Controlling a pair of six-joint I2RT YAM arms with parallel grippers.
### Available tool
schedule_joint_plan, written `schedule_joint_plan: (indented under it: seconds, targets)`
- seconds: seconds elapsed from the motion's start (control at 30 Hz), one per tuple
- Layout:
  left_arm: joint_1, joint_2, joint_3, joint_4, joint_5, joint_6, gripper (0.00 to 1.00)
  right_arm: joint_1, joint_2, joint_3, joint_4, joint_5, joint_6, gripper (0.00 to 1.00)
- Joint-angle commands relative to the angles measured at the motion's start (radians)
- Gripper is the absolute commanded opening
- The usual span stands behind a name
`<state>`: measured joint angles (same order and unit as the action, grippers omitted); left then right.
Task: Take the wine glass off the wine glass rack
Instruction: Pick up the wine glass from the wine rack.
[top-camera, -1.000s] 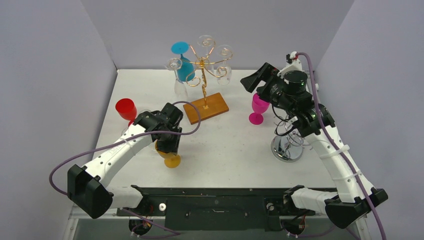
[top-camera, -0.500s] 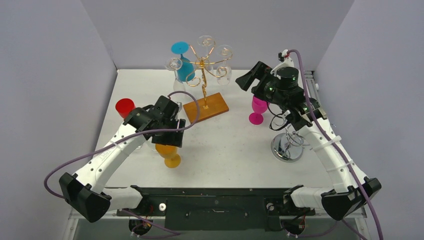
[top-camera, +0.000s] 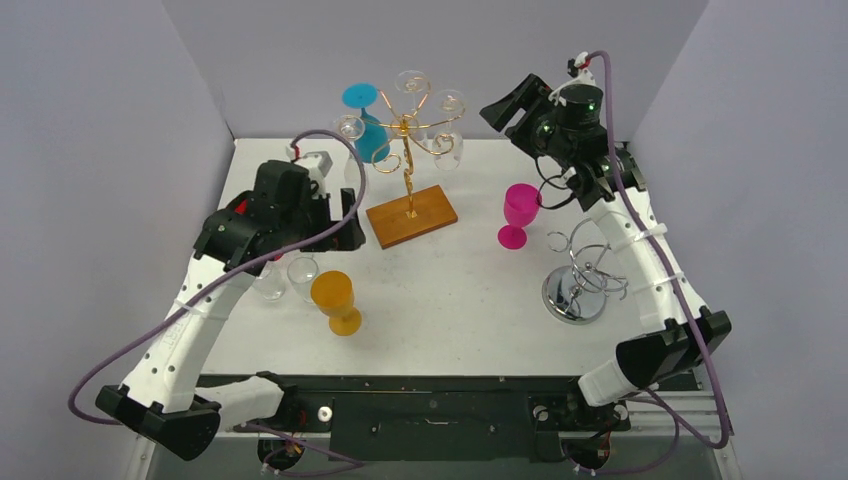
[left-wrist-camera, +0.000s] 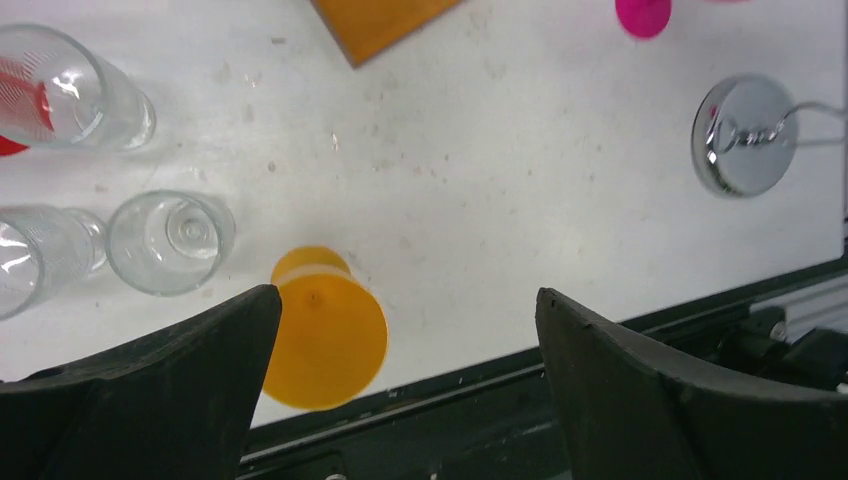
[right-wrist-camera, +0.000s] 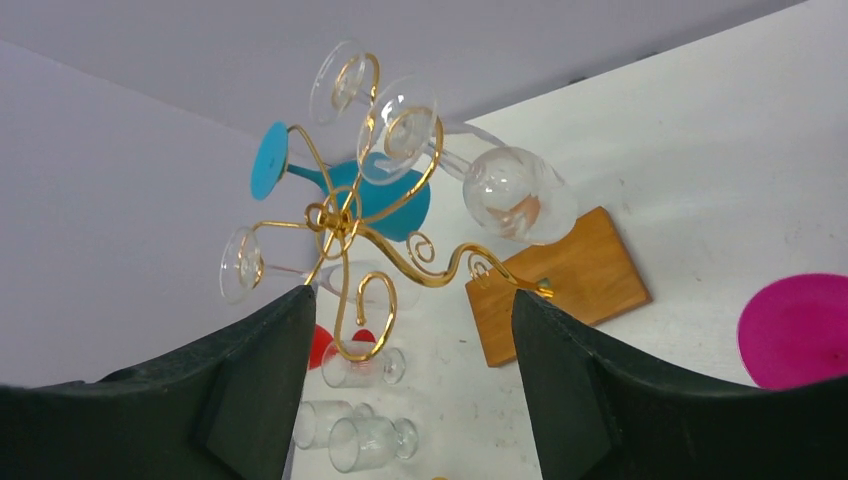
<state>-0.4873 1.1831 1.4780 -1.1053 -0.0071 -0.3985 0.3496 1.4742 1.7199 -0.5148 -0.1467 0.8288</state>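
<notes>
The gold wine glass rack (top-camera: 407, 150) stands on its wooden base (top-camera: 412, 216) at the back middle. From its curled arms hang a teal wine glass (top-camera: 369, 137) and clear wine glasses (top-camera: 447, 104). My right gripper (top-camera: 500, 108) hovers open and empty to the right of the rack. In the right wrist view the rack (right-wrist-camera: 345, 225) lies ahead of the right gripper (right-wrist-camera: 412, 293), and the nearest clear glass (right-wrist-camera: 518, 195) hangs apart from the fingers. My left gripper (left-wrist-camera: 405, 295) is open and empty, high above an orange glass (left-wrist-camera: 328, 335) that stands on the table.
A pink glass (top-camera: 519, 212) and a chrome wire stand (top-camera: 577, 285) are on the right side. Clear glasses (top-camera: 300, 270) stand near the orange glass (top-camera: 334, 300) on the left. A red glass (top-camera: 240, 208) is mostly hidden behind the left arm.
The left gripper opened, let go of the orange glass and rose back. The right arm moved straight back.
</notes>
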Motion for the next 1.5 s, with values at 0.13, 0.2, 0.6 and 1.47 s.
schedule_joint_plan:
  seconds: [0.13,0.2,0.6,1.47]
  targets:
    - [0.232,-0.011,0.06,0.333,0.183,-0.07,0.96,-0.061,0.222,0.257,0.076,-0.135,0.052,0.62]
    - [0.264,-0.007,0.056,0.374,0.217,-0.096,0.96,-0.068,0.27,0.297,0.085,-0.15,0.066,0.59]
    - [0.325,-0.017,-0.007,0.504,0.265,-0.169,0.96,-0.067,0.445,0.417,0.151,-0.189,0.101,0.48]
    - [0.346,0.004,-0.052,0.541,0.322,-0.174,0.96,-0.041,0.499,0.398,0.193,-0.172,0.118,0.32]
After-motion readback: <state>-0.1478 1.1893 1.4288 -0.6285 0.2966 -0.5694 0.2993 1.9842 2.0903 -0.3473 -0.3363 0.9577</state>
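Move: The foot of the clear glass hanging on the rack's right side lies about 16 cm ahead of the right hand, 7 cm left and 4 cm below. The rack's far clear glass has its foot some 6 cm beyond and 6 cm left of that one; the nearest empty hook is about 5 cm ahead and 8 cm left of the hand. The magenta glass stands 4 cm ahead, 6 cm right, 30 cm below. From the left hand the aimed-at foot is about 30 cm ahead, 20 cm right, 8 cm above. The right hand reaches about 13 cm forward, drifting some 5 cm left and sinking about 4, up to the right-side clear glass's foot, rolling slightly as its fingers narrow from about two-thirds open to a third, one above the other beside the foot's rim, with no grip visible yet. Meanwhile the left hand, already clear of the yellow glass, goes roughly 9 cm forward and 8 up towards the rack, turns about 30 degrees as its fingers tip upward, then all but stops, still wide open. ##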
